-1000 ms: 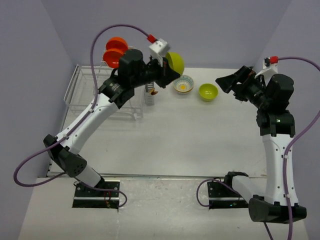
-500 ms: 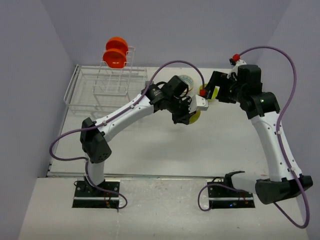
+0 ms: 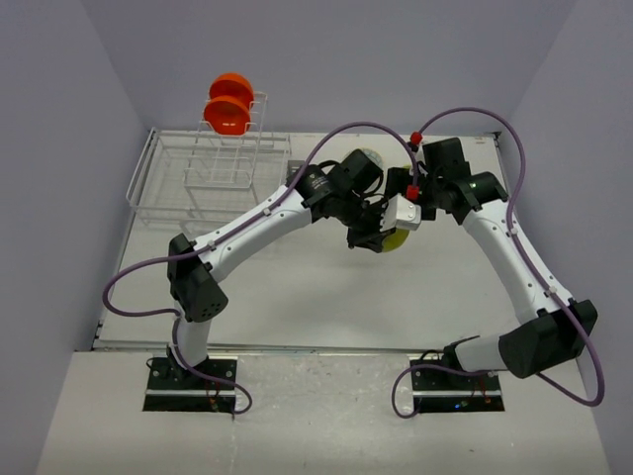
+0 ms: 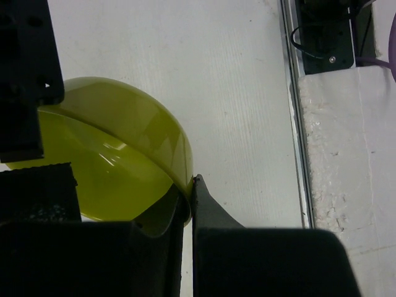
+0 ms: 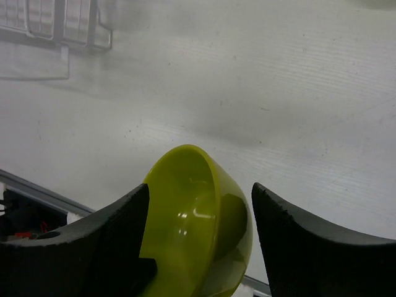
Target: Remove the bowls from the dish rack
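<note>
A lime-green bowl hangs on its side above the middle of the table. My left gripper is shut on its rim. The bowl also sits between the fingers of my right gripper, which is open: the left finger is close against the rim and the right finger stands apart from the wall. Two orange-red bowls stand on edge in the upright tier of the white wire dish rack at the back left. A patterned white bowl peeks out behind the left arm.
Both arms meet over the table's centre, with the left wrist's white camera block between them. The table's metal front rail and a black arm base show in the left wrist view. A corner of the rack shows in the right wrist view.
The left arm has carried the lime-green bowl from beside the rack to the table's middle. The right arm has swung in from the right, and its jaws have narrowed around the bowl.
</note>
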Tool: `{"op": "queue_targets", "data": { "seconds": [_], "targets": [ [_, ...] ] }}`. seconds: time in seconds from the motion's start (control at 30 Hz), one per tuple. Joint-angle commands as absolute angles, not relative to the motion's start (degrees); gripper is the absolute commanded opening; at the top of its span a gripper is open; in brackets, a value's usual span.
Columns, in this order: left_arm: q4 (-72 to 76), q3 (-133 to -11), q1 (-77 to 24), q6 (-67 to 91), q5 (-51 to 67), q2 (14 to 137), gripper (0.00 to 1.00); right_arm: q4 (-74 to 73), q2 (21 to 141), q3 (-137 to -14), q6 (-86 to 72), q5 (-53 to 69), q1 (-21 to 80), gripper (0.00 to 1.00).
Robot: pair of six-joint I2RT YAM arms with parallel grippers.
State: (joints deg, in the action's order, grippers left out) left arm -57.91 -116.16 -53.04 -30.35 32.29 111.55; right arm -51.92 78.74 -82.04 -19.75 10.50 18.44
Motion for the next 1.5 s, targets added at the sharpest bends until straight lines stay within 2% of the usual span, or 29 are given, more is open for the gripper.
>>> {"op": "queue_targets", "data": {
  "seconds": [0.0,0.17,0.4,0.53,0.63,0.77,0.83,0.87,1.0,1.03,1.2,1.23,1.27,1.3,1.33,1.37,1.47],
  "targets": [
    [-55.2,-118.4,-53.0,-32.8,34.0,109.9,0.00,-50.4,79.2,-82.2,-19.2,14.0,18.6,0.67],
    [-55.7,-118.5,-53.0,-32.6,29.3,110.7,0.00,-52.7,79.6,-83.3,-18.7,9.8,18.7,0.50],
    [-56.5,-119.4,-53.0,-32.8,25.2,111.4,0.00,-54.6,81.2,-83.8,-18.1,9.8,19.0,0.39],
    [-57.8,-120.2,-53.0,-33.0,21.5,112.0,0.00,-55.4,82.2,-84.1,-17.8,9.1,19.2,0.42],
    [-59.7,-121.8,-53.0,-33.1,18.9,113.1,0.00,-55.7,82.8,-84.1,-17.3,9.6,19.6,0.52],
    [-60.0,-121.9,-53.0,-33.3,17.1,113.1,0.00,-56.2,83.7,-84.2,-17.0,9.8,19.9,0.49],
    [-60.1,-121.9,-53.0,-33.2,16.2,113.1,0.00,-56.1,83.9,-84.2,-17.0,9.9,20.0,0.43],
    [-60.1,-121.7,-53.0,-33.1,15.9,112.9,0.00,-56.0,84.0,-84.2,-17.0,10.3,20.0,0.30],
    [-59.8,-120.8,-53.0,-33.3,15.3,112.7,0.00,-55.6,83.9,-84.5,-17.4,9.6,20.0,0.04],
    [-59.7,-120.8,-53.0,-33.2,14.9,112.8,0.00,-55.5,83.9,-84.5,-17.4,9.4,20.0,0.00],
    [-56.8,-119.0,-53.0,-31.7,11.3,112.0,0.00,-52.7,82.9,-84.2,-19.3,7.7,20.0,0.00],
    [-55.6,-117.5,-53.0,-31.2,10.1,111.0,0.26,-52.1,82.9,-84.1,-19.7,7.3,20.0,0.00],
    [-52.8,-116.6,-53.0,-29.8,7.1,110.3,0.45,-51.1,83.0,-84.0,-19.9,6.9,19.9,0.00],
    [-51.3,-115.4,-53.0,-29.4,5.8,109.6,0.55,-50.5,83.1,-84.0,-20.5,6.5,19.7,0.00],
    [-49.8,-114.5,-53.0,-28.7,4.5,107.9,0.91,-50.0,83.5,-84.1,-20.7,5.7,19.5,0.00],
    [-47.0,-112.4,-53.0,-27.4,2.6,106.9,1.00,-48.4,83.8,-84.1,-21.1,5.3,18.6,0.00],
    [-43.0,-108.6,-53.0,-25.0,1.8,102.0,1.00,-46.2,87.9,-85.2,-22.8,3.3,14.6,0.00]
  ]
}}
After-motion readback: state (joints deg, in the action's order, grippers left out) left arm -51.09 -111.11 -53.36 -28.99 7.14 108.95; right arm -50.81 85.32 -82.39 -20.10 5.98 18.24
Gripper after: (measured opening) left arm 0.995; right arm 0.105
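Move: The green bowl that the left gripper already pinches by its rim has its middle about 5 cm ahead, 2 cm right and 3 cm below the left hand. From the open right gripper it lies some 4 cm back, 1 cm left and 4 cm below. From the right hand, the green bowl already on the table is roughly 17 cm ahead, 10 cm right and 17 cm down; the patterned bowls stand about 23 cm ahead, 3 cm left and just as low. The right fingers close on the held bowl's rim and pinch it as the hand sinks about 4 cm, easing slightly forward. The left hand keeps its pinch while moving nearly 3 cm forward, tilting a little; only once the right grip is shut does it open wide and let go, then travels another 4 cm forward and slightly left, its wrist turning. ##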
